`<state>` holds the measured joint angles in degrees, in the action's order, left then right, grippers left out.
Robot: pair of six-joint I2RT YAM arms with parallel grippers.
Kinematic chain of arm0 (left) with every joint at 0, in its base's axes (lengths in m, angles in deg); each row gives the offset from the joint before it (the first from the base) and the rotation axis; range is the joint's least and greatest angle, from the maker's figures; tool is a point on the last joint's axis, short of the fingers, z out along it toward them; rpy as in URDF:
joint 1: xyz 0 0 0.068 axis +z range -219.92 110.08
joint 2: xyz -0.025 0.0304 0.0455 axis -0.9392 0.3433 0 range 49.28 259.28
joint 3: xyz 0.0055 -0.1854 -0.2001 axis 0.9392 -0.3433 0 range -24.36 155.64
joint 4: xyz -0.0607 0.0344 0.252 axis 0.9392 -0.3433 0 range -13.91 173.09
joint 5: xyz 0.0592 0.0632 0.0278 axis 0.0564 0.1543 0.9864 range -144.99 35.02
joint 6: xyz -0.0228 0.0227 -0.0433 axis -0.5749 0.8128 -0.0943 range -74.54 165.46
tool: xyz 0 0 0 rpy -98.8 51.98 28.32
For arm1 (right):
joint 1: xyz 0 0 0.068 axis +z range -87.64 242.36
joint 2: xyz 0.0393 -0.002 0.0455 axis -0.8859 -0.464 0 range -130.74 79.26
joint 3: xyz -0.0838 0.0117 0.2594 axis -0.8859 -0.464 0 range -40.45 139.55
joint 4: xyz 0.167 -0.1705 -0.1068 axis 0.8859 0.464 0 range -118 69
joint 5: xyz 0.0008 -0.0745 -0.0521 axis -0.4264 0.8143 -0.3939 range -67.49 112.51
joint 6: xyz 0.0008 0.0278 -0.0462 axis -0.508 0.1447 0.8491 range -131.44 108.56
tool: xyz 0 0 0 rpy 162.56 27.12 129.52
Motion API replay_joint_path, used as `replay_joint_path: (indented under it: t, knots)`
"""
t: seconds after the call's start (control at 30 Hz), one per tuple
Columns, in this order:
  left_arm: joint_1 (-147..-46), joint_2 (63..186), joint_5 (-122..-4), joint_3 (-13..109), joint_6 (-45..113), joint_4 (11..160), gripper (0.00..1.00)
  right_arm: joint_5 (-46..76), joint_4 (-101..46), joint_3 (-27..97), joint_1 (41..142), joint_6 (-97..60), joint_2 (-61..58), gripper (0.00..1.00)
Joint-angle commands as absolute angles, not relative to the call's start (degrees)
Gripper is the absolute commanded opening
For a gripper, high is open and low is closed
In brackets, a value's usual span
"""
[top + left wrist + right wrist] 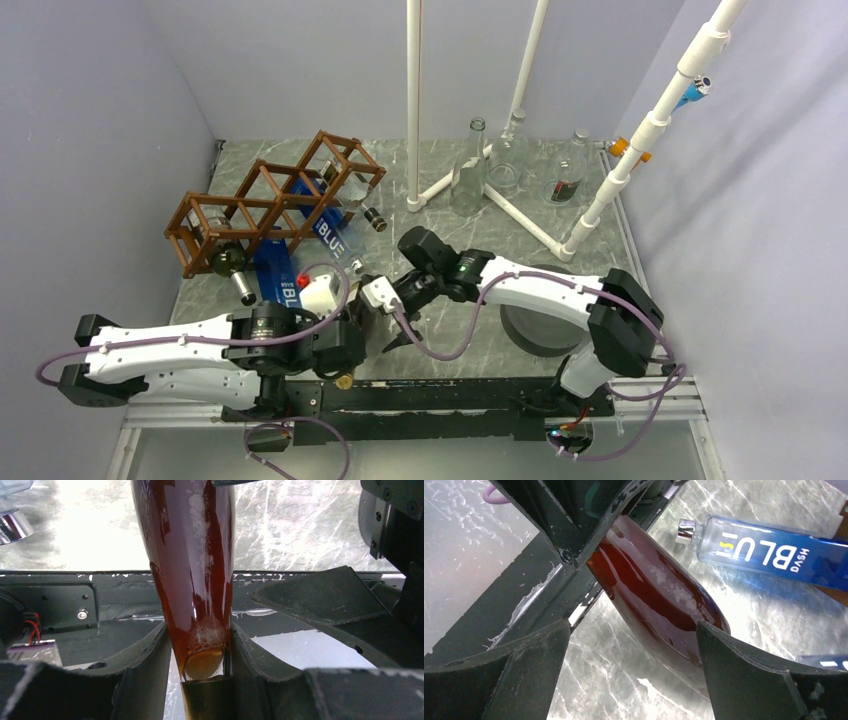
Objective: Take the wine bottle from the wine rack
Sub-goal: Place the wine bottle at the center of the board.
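Note:
The wine bottle (pixel 190 555) holds red-brown liquid and hangs free of the brown wooden wine rack (pixel 275 200), which stands at the back left. My left gripper (pixel 202 670) is shut on the bottle's neck just above its gold foil top, near the table's front edge. In the top view the left gripper (pixel 350 350) sits between the two arms. My right gripper (pixel 631 630) is open beside the bottle's body (pixel 654 595), whose glass runs close to one finger (pixel 734 670). The right gripper (pixel 398 335) hovers just right of the left one.
A blue bottle (pixel 769 552) lies on the table by the rack, and a dark bottle (pixel 232 265) and a clear one (pixel 355 195) stay in its cells. Clear glass bottles (pixel 468 170) and a white pipe frame (pixel 500 205) stand at the back. A black rail (pixel 450 395) edges the front.

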<state>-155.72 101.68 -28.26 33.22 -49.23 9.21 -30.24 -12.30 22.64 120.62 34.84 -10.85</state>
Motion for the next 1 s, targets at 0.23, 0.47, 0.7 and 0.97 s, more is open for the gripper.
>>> replay_joint_path:
  t: [0.23,0.47,0.7,0.97]
  knots:
    - [-146.9,103.3,-30.8,38.4,-33.0,28.7,0.00,-35.5,-25.7,13.9,115.1,33.6,-3.4,1.00]
    - [-143.5,105.0,-37.2,40.4,-29.2,29.7,0.00,-35.2,-23.0,14.5,115.1,36.2,-2.4,1.00]
    - [-138.4,107.4,-43.6,42.6,-23.9,32.7,0.00,-34.3,-20.4,14.1,115.0,39.2,-1.0,1.00]
    - [-133.2,111.0,-49.8,46.7,-18.2,35.1,0.00,-33.6,-22.8,12.3,113.2,38.4,-0.2,1.00]
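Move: The left hand already holds the wine bottle by its neck, body pointing forward. The clear middle of the board lies about 25 cm ahead of that hand, 11 cm to its right and 16 cm below; the near blue bottle is some 21 cm ahead and 16 cm left, low on the table. From the open right hand, the wine bottle's middle is about 6 cm left and 4 cm farther out, at roughly its height. Keeping its grip on the wine bottle's neck, the left hand carries it about 5 cm right and 4 cm forward, rising slightly and turning some 10 degrees clockwise, so that the body swings in towards the gaping right gripper. The right hand, fingers wide open throughout, gives way about 3 cm to the right and 2.5 cm forward, most of it early on, then lifts a little and rolls slightly, one finger ending over the bottle's body and the other reaching beneath, still not closing. ##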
